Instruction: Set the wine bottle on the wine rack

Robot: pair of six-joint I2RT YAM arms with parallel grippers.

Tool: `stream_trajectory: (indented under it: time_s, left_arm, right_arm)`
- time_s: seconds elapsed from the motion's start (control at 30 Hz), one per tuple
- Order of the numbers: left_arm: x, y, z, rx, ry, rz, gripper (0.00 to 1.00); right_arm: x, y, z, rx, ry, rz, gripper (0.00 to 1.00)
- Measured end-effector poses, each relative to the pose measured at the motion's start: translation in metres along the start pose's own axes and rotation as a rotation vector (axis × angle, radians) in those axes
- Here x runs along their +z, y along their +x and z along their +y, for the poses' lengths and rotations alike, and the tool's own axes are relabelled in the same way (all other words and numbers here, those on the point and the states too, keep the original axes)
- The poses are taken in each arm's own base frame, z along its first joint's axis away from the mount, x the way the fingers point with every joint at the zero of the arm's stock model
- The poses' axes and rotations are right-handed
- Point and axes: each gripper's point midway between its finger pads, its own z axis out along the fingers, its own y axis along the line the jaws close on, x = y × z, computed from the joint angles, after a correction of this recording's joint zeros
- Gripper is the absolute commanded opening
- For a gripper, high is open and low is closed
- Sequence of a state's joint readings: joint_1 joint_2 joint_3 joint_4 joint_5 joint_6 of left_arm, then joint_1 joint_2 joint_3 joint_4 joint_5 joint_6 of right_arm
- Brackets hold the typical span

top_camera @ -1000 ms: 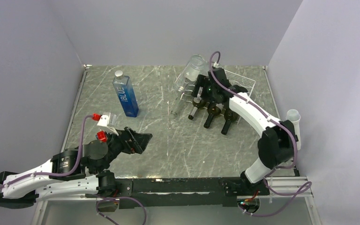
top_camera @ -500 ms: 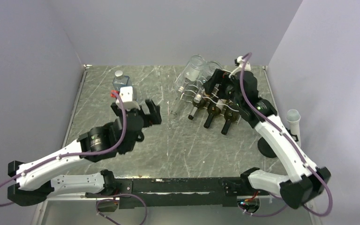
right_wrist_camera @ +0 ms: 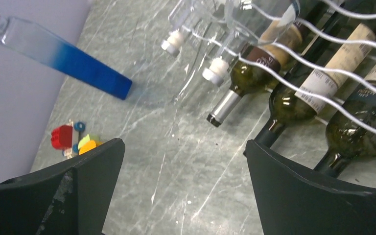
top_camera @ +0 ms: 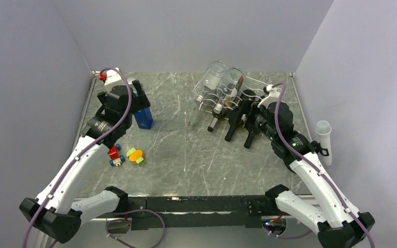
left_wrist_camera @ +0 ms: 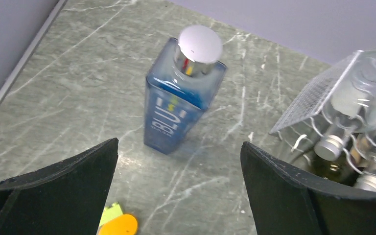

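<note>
The white wire wine rack (top_camera: 270,89) stands at the back right and holds three clear bottles (top_camera: 214,77) and three dark wine bottles (top_camera: 233,123), necks pointing near-left. It also shows in the right wrist view (right_wrist_camera: 293,73) and the left wrist view (left_wrist_camera: 318,93). A tall square blue bottle (top_camera: 143,118) with a silver cap stands upright on the table at the back left (left_wrist_camera: 181,98). My left gripper (top_camera: 126,101) is open and empty, hovering above and just short of the blue bottle. My right gripper (top_camera: 244,116) is open and empty over the dark bottles' necks.
Small toy blocks, red and blue (top_camera: 115,154) and orange and green (top_camera: 135,155), lie on the table left of centre. A white tube (top_camera: 323,135) stands at the right edge. Grey walls close in the left, back and right.
My left arm swung from the near left up to the blue bottle, uncovering the toy blocks. My right gripper rose and stayed over the rack.
</note>
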State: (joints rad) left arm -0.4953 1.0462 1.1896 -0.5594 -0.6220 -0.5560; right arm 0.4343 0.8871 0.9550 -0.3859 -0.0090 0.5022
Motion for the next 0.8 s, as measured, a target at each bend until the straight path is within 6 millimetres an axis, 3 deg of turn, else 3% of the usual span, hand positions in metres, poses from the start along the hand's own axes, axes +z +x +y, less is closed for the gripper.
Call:
stream_trajectory:
  time_s: [0.07,0.17,0.33,0.5,0.63,0.8]
  left_arm:
    - [0.012,-0.001,0.010,0.030,-0.015,0.014,0.99]
    - [0.024,0.001,0.008,0.088,0.034,0.007,0.99]
    - [0.041,0.011,0.013,0.191,0.073,-0.003,0.99]
    - [0.066,0.005,0.028,0.232,0.059,-0.027,0.99]
    - [0.084,0.014,0.027,0.259,0.120,-0.013,0.99]
    - [0.090,0.034,0.017,0.272,0.214,0.012,0.91]
  right_arm:
    - [0.000,0.011,-0.001,0.004,-0.012,0.023,1.00]
    - [0.001,0.020,0.000,0.007,-0.033,0.052,1.00]
    - [-0.003,0.028,0.001,0.008,-0.055,0.059,1.00]
    - [-0.008,0.030,0.001,0.007,-0.069,0.054,1.00]
    - [-0.008,0.033,0.002,0.007,-0.080,0.058,1.00]
    - [-0.007,0.039,0.003,0.007,-0.091,0.077,1.00]
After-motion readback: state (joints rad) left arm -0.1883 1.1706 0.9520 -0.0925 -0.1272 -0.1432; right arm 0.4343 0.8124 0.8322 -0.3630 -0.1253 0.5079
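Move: The tall blue bottle stands upright in front of the left hand, its middle about 11 cm ahead, 1 cm to the left and some 15 cm below. The yellow-green toy lies about 2 cm behind that hand and 5 cm to its left, the red toy car level with that toy but roughly 15 cm to the hand's left, both some 29 cm down; the wine rack is about 38 cm to its right and 17 cm ahead. From the right hand, the blue bottle is roughly 43 cm left and 12 cm ahead. The left hand reaches forward about 7 cm and sinks nearly as far towards the neck and shoulders of the blue bottle, drifting a little left on the way, while the wrist turns some 15 degrees clockwise and rolls its left side up about 10 degrees, so the wide-open fingers come to straddle the line to the bottle. Meanwhile the empty right hand, still open, eases about 3 cm down and a bit back, off the loaded rack. ##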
